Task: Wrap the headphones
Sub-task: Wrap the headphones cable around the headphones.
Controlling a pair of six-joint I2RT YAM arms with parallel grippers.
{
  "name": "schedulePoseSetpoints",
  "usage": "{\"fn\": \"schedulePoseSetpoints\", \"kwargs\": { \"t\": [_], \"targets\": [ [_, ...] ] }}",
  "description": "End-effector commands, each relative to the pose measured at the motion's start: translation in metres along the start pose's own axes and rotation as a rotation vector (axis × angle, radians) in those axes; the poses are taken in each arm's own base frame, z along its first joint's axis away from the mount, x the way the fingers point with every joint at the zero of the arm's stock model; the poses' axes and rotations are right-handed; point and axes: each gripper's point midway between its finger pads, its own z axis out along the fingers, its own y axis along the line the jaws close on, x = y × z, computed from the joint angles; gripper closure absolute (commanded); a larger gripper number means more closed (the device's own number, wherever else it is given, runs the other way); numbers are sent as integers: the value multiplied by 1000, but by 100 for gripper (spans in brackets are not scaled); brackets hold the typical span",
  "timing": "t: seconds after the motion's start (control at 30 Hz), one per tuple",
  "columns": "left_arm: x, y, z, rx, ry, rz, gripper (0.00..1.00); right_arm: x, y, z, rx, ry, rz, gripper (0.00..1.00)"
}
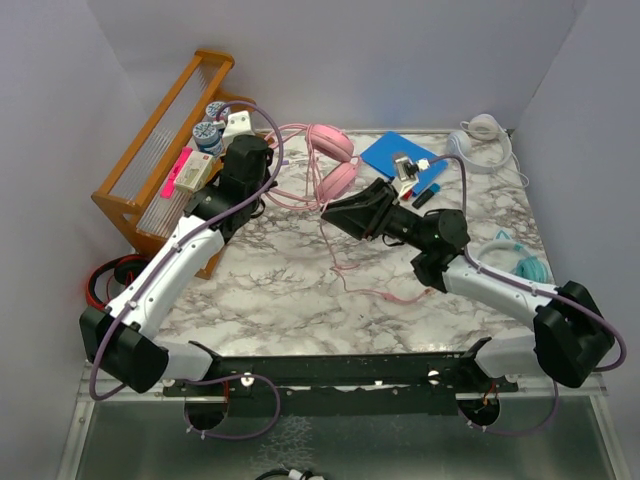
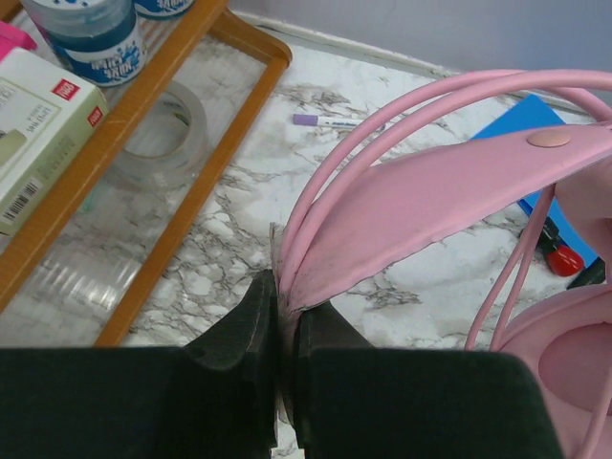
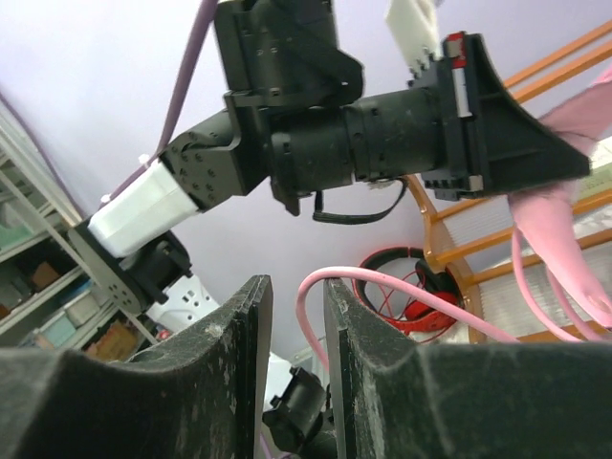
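The pink headphones (image 1: 330, 160) hang in the air over the back middle of the marble table. My left gripper (image 1: 275, 162) is shut on their headband; in the left wrist view the pink band (image 2: 430, 201) is pinched between the two black fingers (image 2: 287, 296). Their long pink cable (image 1: 338, 262) hangs down from my right gripper (image 1: 328, 210) and trails across the table. My right gripper (image 3: 295, 287) stands open, and the cable (image 3: 421, 294) drapes loosely over one fingertip and runs down between the jaws. A white pair (image 1: 480, 140) sits at the back right. A teal pair (image 1: 520, 262) lies beside the right arm.
A wooden rack (image 1: 160, 150) with boxes and jars stands at the left; a tape roll (image 2: 158, 134) lies in it. A red-and-black pair (image 1: 110, 275) sits beside the rack. A blue pad (image 1: 385, 152) with small items lies behind the right gripper. A purple marker (image 2: 320, 121) lies near the rack.
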Motion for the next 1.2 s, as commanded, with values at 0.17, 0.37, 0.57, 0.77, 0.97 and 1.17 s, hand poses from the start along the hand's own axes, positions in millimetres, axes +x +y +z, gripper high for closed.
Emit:
{"fn": "schedulePoseSetpoints", "kwargs": {
  "t": [0.17, 0.37, 0.57, 0.77, 0.97, 1.17],
  "targets": [
    [-65, 21, -25, -81, -248, 26, 100, -1, -28, -8, 221, 42, -87, 66],
    [-70, 22, -29, -78, -263, 33, 100, 26, -27, -23, 190, 139, -91, 77],
    [-72, 25, -32, -85, -278, 35, 100, 45, -31, -36, 200, 195, -66, 85],
    [-78, 24, -37, -75, -293, 30, 100, 64, -60, -54, 321, 286, -128, 98],
    [-91, 22, -46, -63, -323, 4, 100, 79, -70, -65, 335, 330, -162, 99],
    [-95, 26, -47, -83, -336, 9, 100, 94, -68, -71, 292, 396, -162, 99]
  ]
}}
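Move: The right gripper, partly open, has the pink cable between its fingertips, within about 1 cm. From it, the near earcup is some 11 cm ahead, 3 cm right and 6 cm lower. The left gripper already holds the headband; from there the gripped cable stretch lies about 16 cm back, 10 cm right and 6 cm higher, the shelf jars 12 cm ahead, 15 cm left and 12 cm lower, and the boxed item 5 cm ahead, 17 cm left and 13 cm lower. Ease the right gripper slightly forward, then lower it about 12 cm, closing its fingers to pinch the pink cable on the way down and tipping them from pointing up-left to nearly level. Meanwhile keep the left grip on the headband and carry it some 4 cm left, towards the shelf, and as much up, rolling its left side up. ##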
